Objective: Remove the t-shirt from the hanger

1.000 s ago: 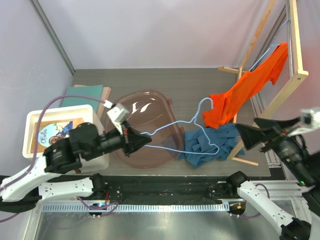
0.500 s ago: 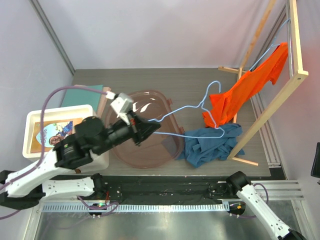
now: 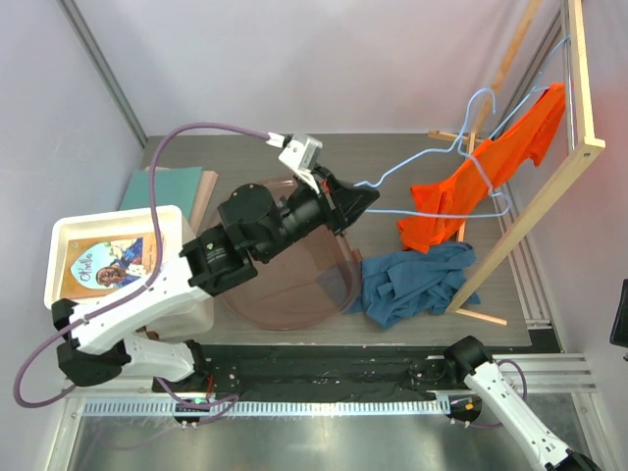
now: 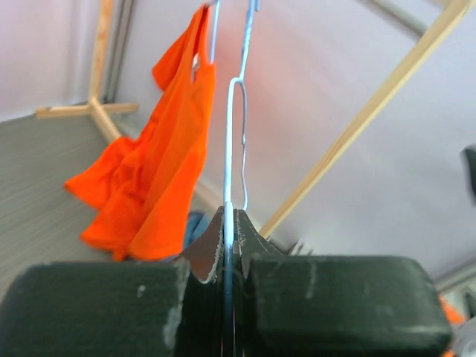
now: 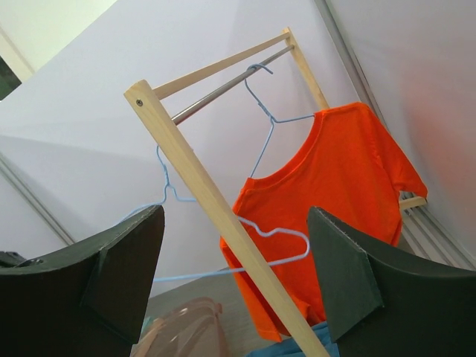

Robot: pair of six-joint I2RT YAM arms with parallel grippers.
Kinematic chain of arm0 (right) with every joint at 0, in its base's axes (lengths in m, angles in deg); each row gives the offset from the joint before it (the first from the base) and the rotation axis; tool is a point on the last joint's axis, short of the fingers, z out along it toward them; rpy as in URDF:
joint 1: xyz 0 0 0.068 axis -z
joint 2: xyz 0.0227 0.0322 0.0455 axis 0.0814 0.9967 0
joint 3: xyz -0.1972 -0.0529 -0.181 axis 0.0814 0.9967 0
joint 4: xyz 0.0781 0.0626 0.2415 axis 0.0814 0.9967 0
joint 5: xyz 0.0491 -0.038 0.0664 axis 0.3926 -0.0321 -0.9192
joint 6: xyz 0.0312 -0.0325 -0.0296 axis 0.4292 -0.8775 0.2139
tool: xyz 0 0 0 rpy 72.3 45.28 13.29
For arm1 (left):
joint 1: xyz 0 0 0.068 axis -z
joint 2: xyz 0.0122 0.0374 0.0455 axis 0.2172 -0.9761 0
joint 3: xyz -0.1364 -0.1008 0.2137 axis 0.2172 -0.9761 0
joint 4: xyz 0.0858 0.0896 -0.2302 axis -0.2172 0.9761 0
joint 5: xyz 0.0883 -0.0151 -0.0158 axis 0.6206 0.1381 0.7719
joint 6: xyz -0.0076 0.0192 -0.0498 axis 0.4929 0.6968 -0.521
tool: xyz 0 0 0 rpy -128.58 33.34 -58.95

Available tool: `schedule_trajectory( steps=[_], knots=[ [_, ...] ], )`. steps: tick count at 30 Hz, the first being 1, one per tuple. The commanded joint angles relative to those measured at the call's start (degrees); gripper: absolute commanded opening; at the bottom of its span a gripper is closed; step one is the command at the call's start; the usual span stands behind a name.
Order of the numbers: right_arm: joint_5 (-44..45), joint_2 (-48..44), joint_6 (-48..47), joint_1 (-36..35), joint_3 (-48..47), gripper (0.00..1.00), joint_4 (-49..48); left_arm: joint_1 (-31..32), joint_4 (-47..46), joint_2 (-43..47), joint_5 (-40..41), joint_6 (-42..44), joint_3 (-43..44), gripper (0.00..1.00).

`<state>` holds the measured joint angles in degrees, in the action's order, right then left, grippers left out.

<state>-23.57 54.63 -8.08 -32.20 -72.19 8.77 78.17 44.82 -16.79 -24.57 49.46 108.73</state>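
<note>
My left gripper (image 3: 361,197) is shut on a bare light-blue wire hanger (image 3: 456,157) and holds it high, its hook up near the wooden rack (image 3: 579,147). In the left wrist view the hanger wire (image 4: 229,141) runs straight up from between the shut jaws. A blue t-shirt (image 3: 412,280) lies crumpled on the table, off the hanger. An orange t-shirt (image 3: 486,177) hangs on a second blue hanger (image 5: 260,119) from the rack's rail. My right gripper (image 5: 234,275) is open and empty, raised off to the right, out of the top view.
A translucent pink tub (image 3: 294,265) lies under my left arm. A white bin (image 3: 69,235) holding a picture book (image 3: 103,265) sits at the left, with a teal book (image 3: 162,186) behind it. The rack's slanted post (image 5: 216,216) crosses close before the right wrist camera.
My left gripper has lifted the empty hanger up and to the right, toward the rack. The right gripper has swung out of the top view.
</note>
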Motion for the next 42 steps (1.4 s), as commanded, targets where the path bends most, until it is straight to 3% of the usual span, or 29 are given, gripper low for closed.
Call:
schedule_trajectory(
  steps=[1, 7, 14, 32, 42],
  knots=[
    [-0.3, -0.3, -0.6, 0.0, 1.5, 0.83, -1.1, -3.7, -13.7, -4.1, -6.2, -9.0, 3.6, 0.00],
    [-0.7, -1.7, -1.1, 0.0, 2.6, 0.83, -2.1, -8.6, -26.3, -13.7, -16.9, -25.3, 6.8, 0.00],
    [-1.9, -1.2, -2.6, 0.0, 1.6, 0.83, -2.2, -8.9, -33.5, -18.2, -20.6, -30.4, 8.7, 0.00],
    [-2.7, -1.3, -2.5, 0.0, 1.7, 0.82, -1.9, -8.9, -37.0, -19.9, -21.6, -37.1, 7.5, 0.00],
    [-2.8, -1.3, -2.5, 0.0, 2.1, 0.83, -1.7, -8.8, -32.7, -18.3, -16.1, -40.7, 4.9, 0.00]
  ],
)
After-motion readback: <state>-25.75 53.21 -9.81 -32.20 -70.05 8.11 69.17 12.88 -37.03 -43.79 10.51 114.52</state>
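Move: The bare blue hanger is already pinched at one corner by the left hand; the stretch of rail it is going to lies about 29 cm to that hand's right, 10 cm ahead and some 18 cm higher. The orange shirt hangs about 18 cm ahead, 28 cm right and 20 cm below; the blue t-shirt lies level with the hand, 17 cm right and 42 cm down. From the idle right hand the rail stretch is about 27 cm ahead, 12 cm left and 15 cm up. The hanger, still pinched by its corner, is carried hook-first towards the rail: the left hand goes about 8 cm right and some 5 cm forward, then lifts about 3 cm while easing slightly back, and all but stops. Meanwhile the wrist swings clockwise and tips the fingers up, about 40 degrees of turn overall, raising the hanger's far end. ##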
